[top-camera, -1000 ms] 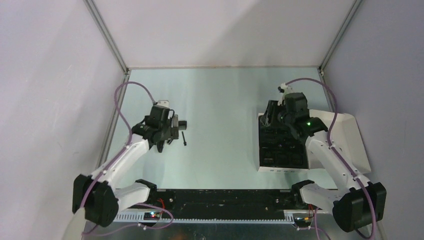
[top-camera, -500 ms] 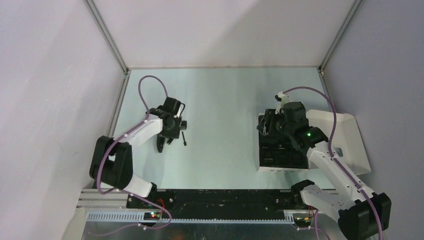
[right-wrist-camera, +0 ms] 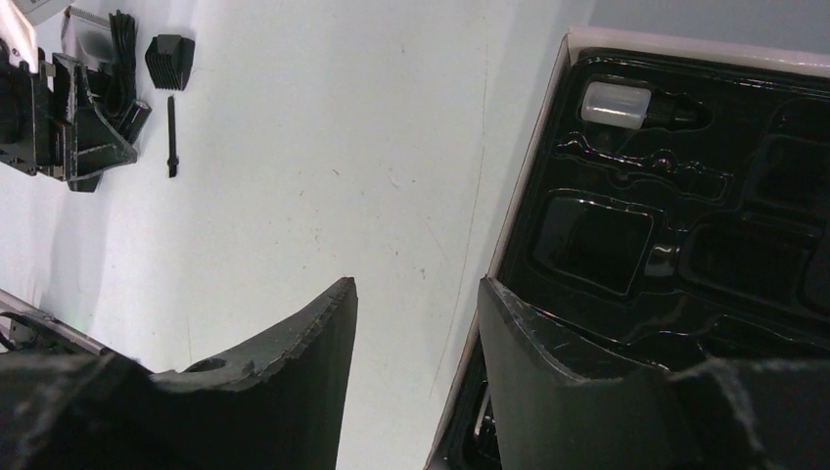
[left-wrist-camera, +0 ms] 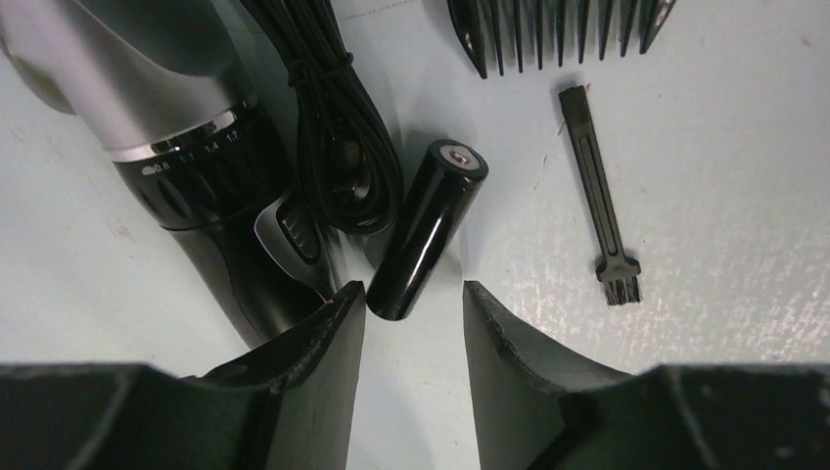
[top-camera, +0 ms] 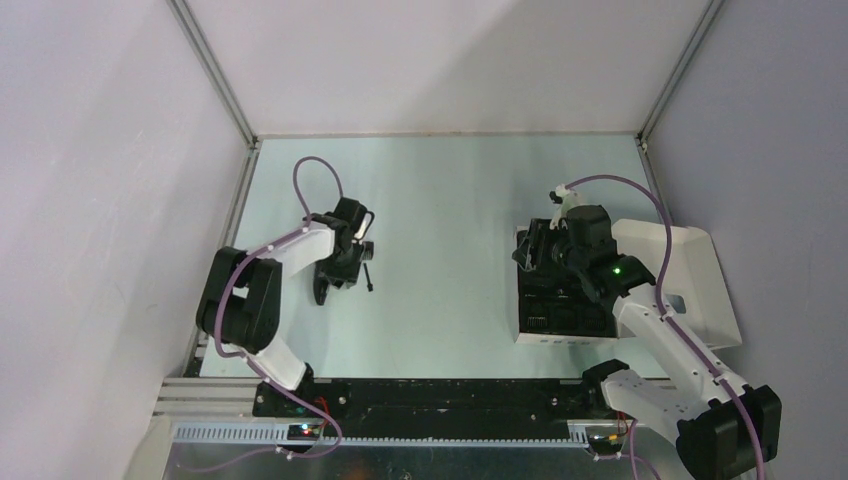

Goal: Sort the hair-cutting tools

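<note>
The hair-cutting tools lie together at the left of the table. In the left wrist view I see the clipper body (left-wrist-camera: pixel 186 147) with its silvery collar, a coiled black cable (left-wrist-camera: pixel 338 127), a glossy black cylinder (left-wrist-camera: pixel 431 225), a thin brush (left-wrist-camera: pixel 599 201) and a toothed comb attachment (left-wrist-camera: pixel 558 29). My left gripper (left-wrist-camera: pixel 411 286) is low over them and open. The cylinder's near end sits at the mouth of the jaws, against the left fingertip and apart from the right one. From above, the left gripper (top-camera: pixel 350 262) hides most of the tools; the brush (top-camera: pixel 369 277) shows beside it. My right gripper (right-wrist-camera: pixel 416 284) is open and empty above the box's left edge.
The flat white box (top-camera: pixel 520 335) with its black moulded insert (right-wrist-camera: pixel 685 215) stands at the right, its lid (top-camera: pixel 690 280) open to the right. A small clear bottle (right-wrist-camera: pixel 617 103) lies in a far recess. Metal rails border the table.
The left gripper's jaws have narrowed from wide apart, and the left arm has swung and lowered onto the tool cluster. The right gripper has shifted slightly toward the near side of the box.
</note>
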### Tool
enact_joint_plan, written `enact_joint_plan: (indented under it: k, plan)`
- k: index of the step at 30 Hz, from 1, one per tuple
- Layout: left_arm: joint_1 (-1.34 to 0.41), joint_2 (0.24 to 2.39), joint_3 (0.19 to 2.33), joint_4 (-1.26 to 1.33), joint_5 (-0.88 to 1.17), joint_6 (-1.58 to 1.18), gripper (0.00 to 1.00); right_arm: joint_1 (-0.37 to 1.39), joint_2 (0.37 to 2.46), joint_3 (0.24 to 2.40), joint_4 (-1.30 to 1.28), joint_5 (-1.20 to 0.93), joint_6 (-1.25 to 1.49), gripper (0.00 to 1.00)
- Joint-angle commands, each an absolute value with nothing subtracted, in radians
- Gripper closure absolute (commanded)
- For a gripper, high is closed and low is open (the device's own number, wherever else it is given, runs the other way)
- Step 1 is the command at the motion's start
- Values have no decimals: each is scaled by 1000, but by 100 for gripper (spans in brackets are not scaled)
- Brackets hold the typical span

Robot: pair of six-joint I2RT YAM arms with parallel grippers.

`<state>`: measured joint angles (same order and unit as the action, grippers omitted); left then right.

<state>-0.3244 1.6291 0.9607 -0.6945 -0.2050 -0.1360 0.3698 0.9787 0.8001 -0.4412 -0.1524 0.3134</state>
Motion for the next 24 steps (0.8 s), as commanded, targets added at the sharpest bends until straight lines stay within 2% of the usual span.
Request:
enact_joint_plan:
  k: [1, 10, 17, 24]
  plan:
    - [-316, 1657, 1007, -697, -181, -110, 53, 367, 974, 796, -403, -172, 313, 46]
    - [-315, 1689, 1011, -707, -146, -104, 57, 367, 983, 795, -393, -182, 314, 46]
    - [-325, 1664, 993, -723, -104, -98, 75, 367, 977, 795, -381, -192, 321, 46]
    - [-359, 1524, 952, -704, -61, -91, 90, 367, 971, 795, -356, -236, 339, 46]
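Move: The black battery lies just ahead of the left hand's open fingertips, its middle about 2 cm ahead, neither left nor right, and some 1 cm lower. From that hand, the clipper is about 5 cm left and 4 ahead, the coiled cable 2 left and 6 ahead, the cleaning brush 5 right and 3 ahead, and the comb 4 right and 8 ahead. From the right hand, the battery is about 34 cm left, roughly level, and 17 cm below. The battery is pinched by its near end: the left hand first settles barely 1 cm lower with its fingers still half open, then closes them on it. While closing, the hand carries that end about 1.5 cm to the right and nearly 1 cm back, away from the clipper and cable, with the wrist tilting only slightly. ##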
